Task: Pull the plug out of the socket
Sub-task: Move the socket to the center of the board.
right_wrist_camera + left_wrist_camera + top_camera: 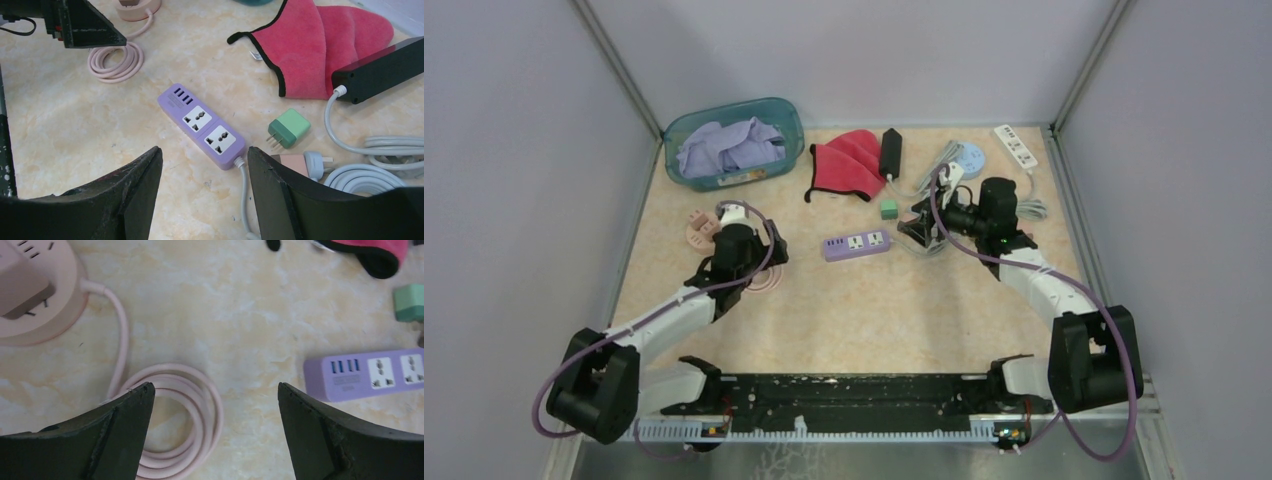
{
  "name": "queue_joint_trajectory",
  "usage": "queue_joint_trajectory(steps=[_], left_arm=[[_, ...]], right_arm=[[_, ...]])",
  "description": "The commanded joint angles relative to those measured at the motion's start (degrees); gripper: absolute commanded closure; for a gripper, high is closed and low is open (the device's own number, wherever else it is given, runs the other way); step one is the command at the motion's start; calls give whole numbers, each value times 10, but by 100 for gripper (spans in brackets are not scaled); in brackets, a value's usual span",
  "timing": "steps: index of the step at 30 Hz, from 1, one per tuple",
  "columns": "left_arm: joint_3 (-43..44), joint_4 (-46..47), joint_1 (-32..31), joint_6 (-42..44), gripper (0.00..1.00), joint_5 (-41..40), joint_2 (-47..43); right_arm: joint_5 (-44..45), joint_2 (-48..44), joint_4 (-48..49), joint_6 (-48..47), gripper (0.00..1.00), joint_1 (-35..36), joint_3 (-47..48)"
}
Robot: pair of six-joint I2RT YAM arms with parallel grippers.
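Observation:
A purple socket strip [202,125] lies mid-table with both outlets empty. A green plug [289,128] lies loose on its side just behind its right end, prongs toward the strip. My right gripper [205,155] hovers open over the grey cord at the strip's cord end, holding nothing. At the left, a round pink socket [55,305] carries a square pink plug [20,285] pushed into its top. My left gripper [215,390] is wide open and empty above that socket's coiled pink cord [185,415], between the pink socket and the purple strip [370,372].
A red cloth [320,40] and a black power brick [380,70] lie behind the strip. Grey coiled cables [370,175] and a pale plug [317,162] crowd the right. A teal bin of cloth [734,145] stands back left, a white strip [1016,146] back right.

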Motion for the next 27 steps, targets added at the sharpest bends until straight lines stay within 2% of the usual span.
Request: queue_joint_trajectory(steps=[1,4,10,15,27], left_arm=[[19,-5,43,-34,4,-12,32],[36,-4,65,-53,9,-21,58],[84,-26,96,-91,26,-48,127],[170,-137,105,-138,45,-110,206],[244,-224,117,-169,45,-147,302]], right_arm=[[-18,-24,25,-7,37,-7,20],[-24,-24,33,-3,37,-7,16],[-27,-24,34,-2,37,-7,16],[-29,-24,34,-2,37,-7,15],[-29,-20,34,-4,37,-7,14]])
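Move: Some 16 cm to the left hand's left and 8 cm ahead, about 8 cm lower, sits the round pink socket with its plugs. The pink cord coil lies roughly 5 cm left and 1 cm back of the hand, about 9 cm lower, and the purple strip about 17 cm right and 5 cm ahead, at socket height. From the right hand the round socket is about 46 cm left, 7 cm ahead and 17 cm below. Swinging left about 8 cm while sinking some 6 cm and reaching 5 cm forward, the empty left hand heads for the round pink socket. It turns some 30 degrees counter-clockwise, tips its fingers further down and narrows them from wide open to about half, ending low over the cord just right of the socket. ##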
